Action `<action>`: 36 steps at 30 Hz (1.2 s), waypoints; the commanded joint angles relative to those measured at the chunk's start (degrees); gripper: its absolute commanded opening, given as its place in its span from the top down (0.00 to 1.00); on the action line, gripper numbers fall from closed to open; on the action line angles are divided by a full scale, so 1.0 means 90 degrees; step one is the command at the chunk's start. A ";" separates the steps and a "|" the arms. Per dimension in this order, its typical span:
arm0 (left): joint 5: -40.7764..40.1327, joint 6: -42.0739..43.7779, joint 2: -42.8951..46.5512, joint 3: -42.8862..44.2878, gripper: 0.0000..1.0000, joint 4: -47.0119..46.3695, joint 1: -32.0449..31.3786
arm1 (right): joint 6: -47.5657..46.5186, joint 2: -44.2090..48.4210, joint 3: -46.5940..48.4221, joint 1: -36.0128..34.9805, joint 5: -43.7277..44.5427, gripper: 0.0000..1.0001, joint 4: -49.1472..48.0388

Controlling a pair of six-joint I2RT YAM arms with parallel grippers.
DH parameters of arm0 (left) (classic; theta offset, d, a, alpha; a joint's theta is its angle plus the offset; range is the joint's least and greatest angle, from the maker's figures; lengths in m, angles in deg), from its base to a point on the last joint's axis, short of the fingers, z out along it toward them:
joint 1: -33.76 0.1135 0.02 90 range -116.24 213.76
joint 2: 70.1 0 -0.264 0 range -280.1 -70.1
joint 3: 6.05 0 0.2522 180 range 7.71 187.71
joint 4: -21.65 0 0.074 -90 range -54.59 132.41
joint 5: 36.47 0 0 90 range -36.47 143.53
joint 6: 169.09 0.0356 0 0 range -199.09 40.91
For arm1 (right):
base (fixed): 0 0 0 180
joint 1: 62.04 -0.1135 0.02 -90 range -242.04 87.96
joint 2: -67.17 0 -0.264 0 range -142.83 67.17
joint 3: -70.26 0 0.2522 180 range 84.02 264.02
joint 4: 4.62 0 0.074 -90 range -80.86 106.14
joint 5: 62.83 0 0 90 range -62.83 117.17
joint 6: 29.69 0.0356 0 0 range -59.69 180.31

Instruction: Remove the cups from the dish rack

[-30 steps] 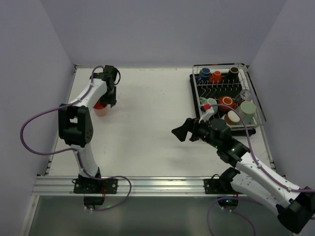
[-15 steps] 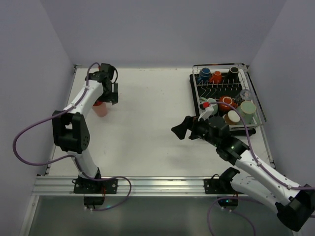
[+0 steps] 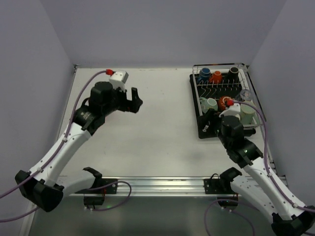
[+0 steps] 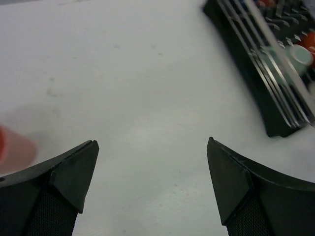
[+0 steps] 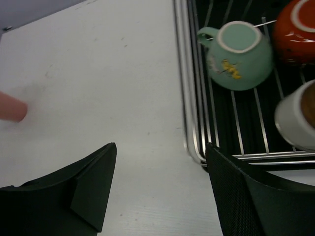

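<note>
The dish rack [image 3: 219, 64] stands at the far right with several cups in it: blue [image 3: 204, 74], orange [image 3: 216, 76] and black [image 3: 233, 73] at the back, a teal handled mug [image 3: 210, 103] and a red-orange cup [image 3: 226, 102] nearer. My right gripper [image 3: 208, 117] hangs open over the rack's near-left corner [image 5: 189, 142]; the teal mug [image 5: 238, 49] lies just beyond its fingers, which hold nothing. My left gripper [image 3: 134, 100] is open over bare table, empty. The salmon-pink tumbler [image 4: 12, 147] stands on the table at the left edge of the left wrist view, apart from that gripper.
A pale green cup [image 3: 247, 112] and a clear glass [image 3: 246, 94] sit on the rack's right side. A white-rimmed cup [image 5: 298, 120] is at the right edge of the right wrist view. White table [image 3: 162, 128] lies between the arms, and walls close in left, right and behind.
My left gripper opened, let go of the pink tumbler and swung right toward the table's middle. My right gripper swung from the table's middle to the rack's near-left corner, its jaws narrowing somewhat.
</note>
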 commanded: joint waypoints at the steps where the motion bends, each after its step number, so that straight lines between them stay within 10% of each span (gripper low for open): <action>1: 0.1848 -0.0220 0.0787 -0.1384 0.01 -0.1519 -0.0512 | 0.0000 -0.0043 0.0319 0.0786 0.0704 0.25 0.0578; 15: 0.2524 0.0200 0.3281 -0.3085 0.00 -0.1708 -0.0670 | -0.0048 -0.1058 0.1002 0.2330 0.2091 0.04 0.1283; 36: 0.2085 0.0327 0.3467 -0.3106 0.00 -0.1465 -0.1636 | -0.0371 -0.2777 0.1169 0.3112 0.1535 0.01 0.0746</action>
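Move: For the right hand, the white cup at the rack's near edge lies about 17 cm to the right, 8 cm ahead and 13 cm below. The big green mug stands some 7 cm to the right of that cup and 3 cm farther out, the red cup 8 cm beyond it, and the small green cup 5 cm farther out and 11 cm to its left. From the left hand the white cup is roughly 53 cm to the right, about level ahead and 20 cm lower. The right hand swings about 17 cm to its right over the rack's near end towards the white cup, easing 5 cm forward and sinking 6 cm, mostly in the second half, while it turns some 40 degrees clockwise, tips its fingers further down and spreads them from partly to fully open, still clear of the cup. The left hand, empty and wide open, draws about 16 cm back and 6 cm right, away from the pink cup already set down, dipping and rising again on the way, turns clockwise with its fingers tilting up, then stays there. ##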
